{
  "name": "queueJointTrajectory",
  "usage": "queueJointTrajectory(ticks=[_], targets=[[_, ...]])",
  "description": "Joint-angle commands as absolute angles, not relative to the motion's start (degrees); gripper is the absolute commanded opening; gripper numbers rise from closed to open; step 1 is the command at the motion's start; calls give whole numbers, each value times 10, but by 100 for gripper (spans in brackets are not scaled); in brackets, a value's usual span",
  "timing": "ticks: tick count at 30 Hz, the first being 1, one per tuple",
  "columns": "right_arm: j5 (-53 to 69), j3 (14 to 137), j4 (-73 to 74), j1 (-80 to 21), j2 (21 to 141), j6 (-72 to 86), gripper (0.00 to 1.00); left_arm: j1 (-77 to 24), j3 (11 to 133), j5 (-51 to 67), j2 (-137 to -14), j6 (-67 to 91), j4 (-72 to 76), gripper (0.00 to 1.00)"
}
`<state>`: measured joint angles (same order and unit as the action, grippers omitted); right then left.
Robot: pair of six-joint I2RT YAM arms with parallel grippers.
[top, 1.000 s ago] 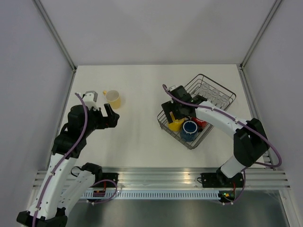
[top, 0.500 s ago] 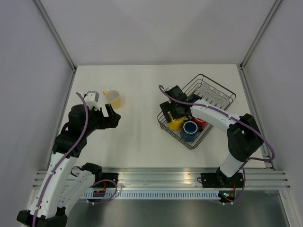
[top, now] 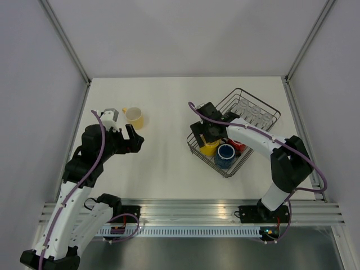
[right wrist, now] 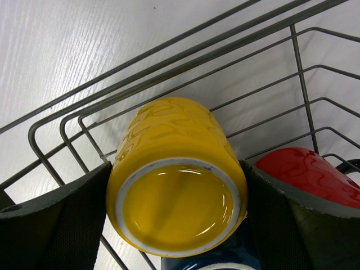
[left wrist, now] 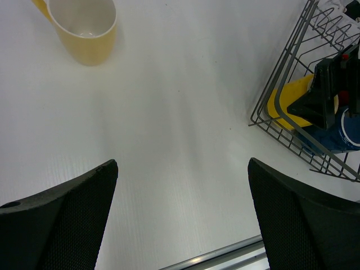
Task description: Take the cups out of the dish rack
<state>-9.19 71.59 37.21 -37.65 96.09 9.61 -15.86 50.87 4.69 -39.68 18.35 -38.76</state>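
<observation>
The dark wire dish rack [top: 277, 116] stands at the right. In its near end lie a bright yellow cup [top: 209, 148], a dark blue cup [top: 226, 153] and a red cup [top: 238, 145]. Only bent wire loops stand at its far end. My right gripper [top: 208, 136] reaches into the rack. In the right wrist view its pads press both sides of the upturned bright yellow cup [right wrist: 177, 180], so the right gripper [right wrist: 175, 164] is shut on it. A pale yellow cup [top: 134, 117] stands upright on the table at the left. My left gripper [top: 131, 138] hovers open just in front of it, holding nothing.
The rack's wires [right wrist: 169, 62] run close under and around the gripped cup, and the red cup [right wrist: 306, 174] touches the right finger. In the left wrist view the pale yellow cup [left wrist: 84, 28] is at the top left, the rack [left wrist: 281, 84] at the right.
My right gripper has shifted slightly left over the bright yellow cup and its jaws have narrowed onto it. The left arm has barely moved.
</observation>
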Motion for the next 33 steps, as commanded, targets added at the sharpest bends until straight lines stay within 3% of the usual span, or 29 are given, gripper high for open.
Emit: queueJointTrajectory(ticks=[1,18,25,29,33], targets=[[-109,753,383,-380,923,95,0,-159,506,56,-391,163,-359,100],[-105,798,399,-379,850,110,0,-159,506,72,-388,171,-354,100],[-73,819,404,-379,804,123,0,-159,508,196,-410,211,-318,100],[-42,817,388,-379,766,134,0,-161,465,316,-407,299,-206,100],[-13,804,358,-379,735,161,0,-192,392,402,-409,382,18,100]])
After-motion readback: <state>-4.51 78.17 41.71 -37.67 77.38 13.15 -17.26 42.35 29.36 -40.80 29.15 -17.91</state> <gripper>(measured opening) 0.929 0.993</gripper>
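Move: The right hand already grips the yellow cup in the rack's near-left end, its middle about 2 cm below and 1 cm ahead of the hand point. The open left gripper waits some 29 cm left, 8 cm back and 15 cm higher. From the right hand, the blue cup sits about 6 cm right and 4 cm back, the red cup some 11 cm right and 2 cm farther out, both slightly lower. From the left hand, the yellow cup is 29 cm right, 9 cm ahead and 17 cm down. Keeping its pinch on the yellow cup's sides, the right hand draws it up out of the rack by about 15 cm, almost straight, while the wrist tips some 20 degrees so the fingertips swing out to the left and forward. Later the left hand, fingers still wide open, speeds off about 8 cm to the right towards the cup, turning clockwise and rolling its left side down. ##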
